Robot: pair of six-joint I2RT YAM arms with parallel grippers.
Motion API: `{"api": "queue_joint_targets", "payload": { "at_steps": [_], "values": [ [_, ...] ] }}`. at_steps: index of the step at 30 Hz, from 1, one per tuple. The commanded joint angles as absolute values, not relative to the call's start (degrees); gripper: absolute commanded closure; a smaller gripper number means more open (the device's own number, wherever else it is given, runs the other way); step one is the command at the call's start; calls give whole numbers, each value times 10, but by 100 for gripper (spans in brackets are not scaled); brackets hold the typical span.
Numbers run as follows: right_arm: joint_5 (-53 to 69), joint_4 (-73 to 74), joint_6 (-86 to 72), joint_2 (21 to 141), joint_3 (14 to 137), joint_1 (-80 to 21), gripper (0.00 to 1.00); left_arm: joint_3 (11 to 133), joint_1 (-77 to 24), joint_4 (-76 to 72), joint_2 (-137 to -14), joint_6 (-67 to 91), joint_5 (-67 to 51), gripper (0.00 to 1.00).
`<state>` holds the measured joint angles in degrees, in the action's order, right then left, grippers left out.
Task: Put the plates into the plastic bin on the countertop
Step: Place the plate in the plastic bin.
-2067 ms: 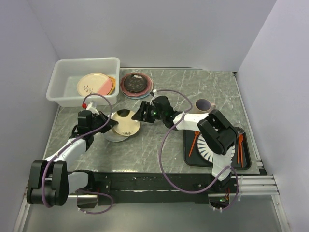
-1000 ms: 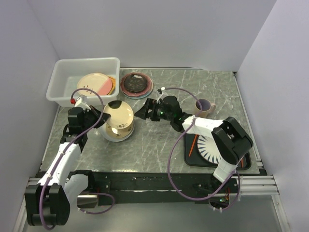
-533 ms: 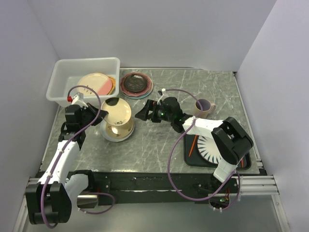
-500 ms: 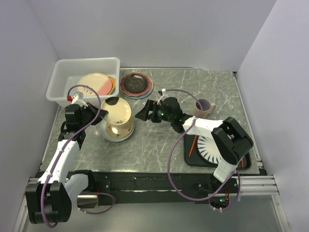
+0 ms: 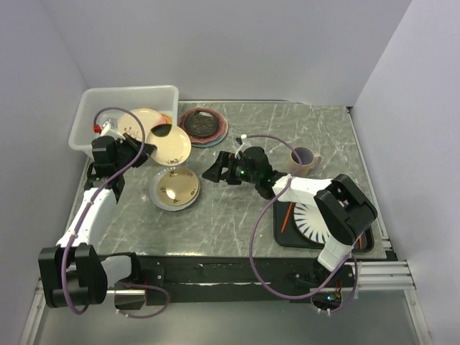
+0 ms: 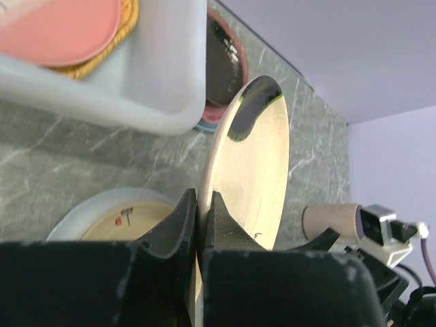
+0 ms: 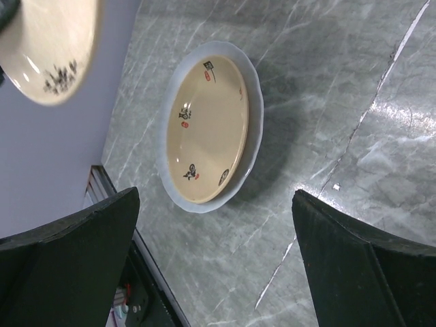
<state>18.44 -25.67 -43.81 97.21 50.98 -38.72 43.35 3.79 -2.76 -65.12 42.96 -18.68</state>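
The translucent plastic bin (image 5: 93, 100) stands at the countertop's (image 5: 244, 215) far left, with a pink plate (image 6: 61, 30) on an orange one (image 6: 102, 58) inside. My left gripper (image 5: 144, 149) is shut on the rim of a tan-gold plate (image 5: 169, 146), held tilted in the air by the bin's near right corner. In the left wrist view the left gripper (image 6: 203, 204) pinches that plate's (image 6: 252, 170) edge. Another tan plate (image 5: 177, 187) lies on a white plate (image 7: 255, 136) below. A dark pink-rimmed plate (image 5: 203, 124) lies right of the bin. My right gripper (image 5: 215, 172) is open and empty, right of the stack.
A black tray (image 5: 284, 233) at the near right holds a striped white plate (image 5: 313, 219) and orange utensils (image 5: 357, 219). A pink mug (image 5: 304, 158) stands behind the tray. Walls close in the left, back and right sides.
My left gripper has lifted the tan-gold plate off the stack and carried it up and back toward the bin. My right gripper has opened wider and stayed near the stack.
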Motion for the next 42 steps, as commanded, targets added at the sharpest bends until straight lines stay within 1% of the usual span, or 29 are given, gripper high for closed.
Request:
{"api": "queue_joint_targets", "payload": {
  "at_steps": [1, 7, 18, 30, 42],
  "values": [
    [178, -270, -425, 947, 505, -381, 0, 489, 42, -82, -671, 446, -202, 99],
    [183, -278, -428, 948, 497, -371, 0, 534, 45, -98, -721, 459, -210, 99],
    [197, -289, -432, 963, 493, -354, 0, 613, 53, -98, -789, 465, -171, 99],
    [213, -297, -432, 979, 490, -333, 0, 665, 100, -145, -911, 509, -175, 99],
    [222, -300, -432, 996, 494, -327, 0, 731, 133, -134, -1019, 525, -170, 99]
  ]
}}
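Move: The pile of plates already in the plastic bin, where the held cream plate is going, lies about 22 cm ahead of the left hand, 7 cm to its left and some 16 cm below. The dark plate stack sits roughly 24 cm ahead and 16 cm to the right, and the cream plate stack about 3 cm back and 8 cm right, both some 19 cm down. From the right hand, the bin pile is about 26 cm ahead, 28 cm left and 8 cm lower. The cream plate with the black patch, its rim still pinched in the left fingers, is carried some 15 cm forward over the bin's near wall, first rising about 5 cm, then swinging roughly 9 cm left and sinking some 7 cm towards the pile as the hand turns slightly counter-clockwise. The empty right hand, wide open, eases a few centimetres right and forward. ##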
